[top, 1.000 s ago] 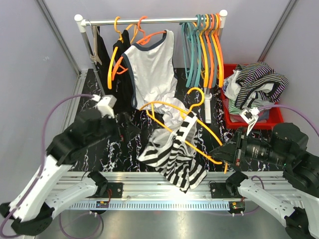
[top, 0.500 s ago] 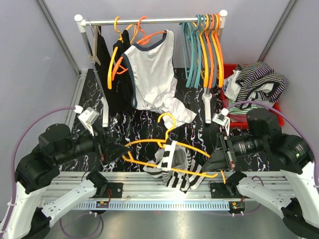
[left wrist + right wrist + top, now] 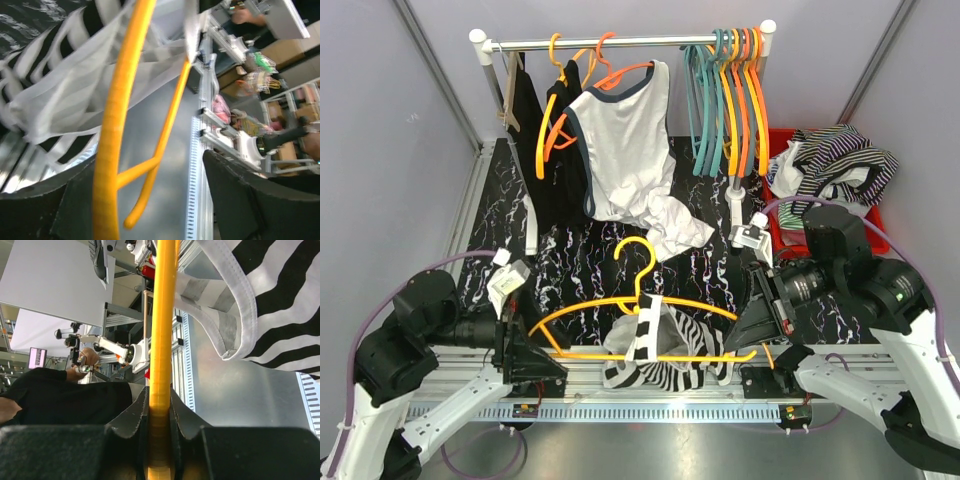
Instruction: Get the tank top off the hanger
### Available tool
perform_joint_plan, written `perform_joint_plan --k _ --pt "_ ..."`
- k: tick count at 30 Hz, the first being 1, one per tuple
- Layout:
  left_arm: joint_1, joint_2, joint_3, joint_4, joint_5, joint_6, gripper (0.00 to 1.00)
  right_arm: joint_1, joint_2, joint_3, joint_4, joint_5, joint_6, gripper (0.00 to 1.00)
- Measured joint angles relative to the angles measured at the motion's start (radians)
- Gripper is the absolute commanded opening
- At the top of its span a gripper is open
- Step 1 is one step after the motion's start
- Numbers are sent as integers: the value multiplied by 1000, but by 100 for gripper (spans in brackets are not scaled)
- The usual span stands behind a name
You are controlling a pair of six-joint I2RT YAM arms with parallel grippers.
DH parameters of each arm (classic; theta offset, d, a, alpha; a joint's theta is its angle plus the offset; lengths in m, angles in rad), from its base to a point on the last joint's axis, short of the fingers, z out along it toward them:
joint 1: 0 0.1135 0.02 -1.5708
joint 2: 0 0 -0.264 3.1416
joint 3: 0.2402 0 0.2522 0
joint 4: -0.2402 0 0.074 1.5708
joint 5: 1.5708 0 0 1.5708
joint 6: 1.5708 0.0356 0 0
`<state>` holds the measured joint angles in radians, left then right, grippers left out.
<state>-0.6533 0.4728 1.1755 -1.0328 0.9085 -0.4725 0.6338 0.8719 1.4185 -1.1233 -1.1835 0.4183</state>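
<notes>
A yellow hanger (image 3: 650, 300) hangs level over the table's near edge. A black-and-white striped tank top (image 3: 655, 355) is draped from its middle and bunched below it. My right gripper (image 3: 752, 338) is shut on the hanger's right end; the right wrist view shows the yellow bar (image 3: 162, 330) pinched between the jaws of that gripper (image 3: 161, 415), with the striped fabric (image 3: 272, 295) beside it. My left gripper (image 3: 533, 352) is at the hanger's left end. In its own view the jaws of the left gripper (image 3: 145, 210) stand open, the yellow bar (image 3: 116, 145) close to the left finger (image 3: 35, 210) and the tank top (image 3: 60, 95) beyond.
At the back a clothes rail (image 3: 620, 42) carries a white tank top (image 3: 625, 140) on an orange hanger, dark garments (image 3: 560, 150) and several empty teal and orange hangers (image 3: 730, 90). A red bin (image 3: 820, 225) at the right holds striped clothes (image 3: 835, 160).
My right arm has drawn the hanger and tank top toward the near edge and levelled it. My left gripper has come to the hanger's left end, its jaws a little narrower than before.
</notes>
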Motion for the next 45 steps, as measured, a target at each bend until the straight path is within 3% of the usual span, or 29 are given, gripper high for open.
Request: perform_joint_plan --k 2,3,7,8,11,13,16,20,24,28,34,41,45 --pt "0 -10 -27 38 51 -43 30 0 16 0 0 -15 -11 0" --pt "0 -14 -42 57 75 -63 0 0 21 0 0 -26 -17 0" --pt "-1 -35 -84 139 156 -134 0 0 28 1 -9 -47 -60 1" --pt "-1 -39 -87 150 164 -143 0 1 28 1 -15 -48 -71 32" --pt "-1 -41 -92 169 177 -153 0 1 38 14 -48 -2 -91 100" --pt "-1 -41 -92 146 172 -139 0 1 55 41 -80 90 -114 100" --pt "-2 -36 -77 60 97 -83 0 0 64 88 -129 390 -105 100" --pt "-2 9 -51 -84 -141 -44 0 0 43 94 -171 794 -26 100" --pt "-1 97 -87 -94 -329 -81 0 0 2 61 -162 1033 65 100" --pt "-1 193 -96 -66 -444 -112 0 0 -63 -74 -69 1038 116 100" --pt "-8 285 -62 4 -497 -132 0 29 -45 -326 119 954 165 100" --pt "-59 323 -45 71 -530 -158 0 292 123 -368 344 1033 209 100" --pt "-66 323 -44 88 -547 -173 0 402 217 -369 451 1155 229 100"
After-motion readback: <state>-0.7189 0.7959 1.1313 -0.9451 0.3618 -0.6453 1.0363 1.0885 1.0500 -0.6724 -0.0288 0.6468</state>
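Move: The left hand's closing fingers straddle the yellow hanger's left end, about 2 cm ahead of their middle and level with them. The striped tank top hangs about 23 cm to that hand's right and 12 cm below; the hanger's hook is some 16 cm right, 15 cm ahead. From the right hand, still holding the hanger's other end, the striped tank top lies about 14 cm left, neither ahead nor back, and 12 cm below. The left fingers pinch the hanger's left end, and only then do the right fingers let go of the other end by opening wide. The left hand, after backing 2 cm, carries the hanger about 15 cm forward and down, turning counter-clockwise. The right hand goes forward and down, veering right, then sinks further and swings some 14 cm left, staying open, to the striped tank top; whether it touches the cloth can't be seen. ##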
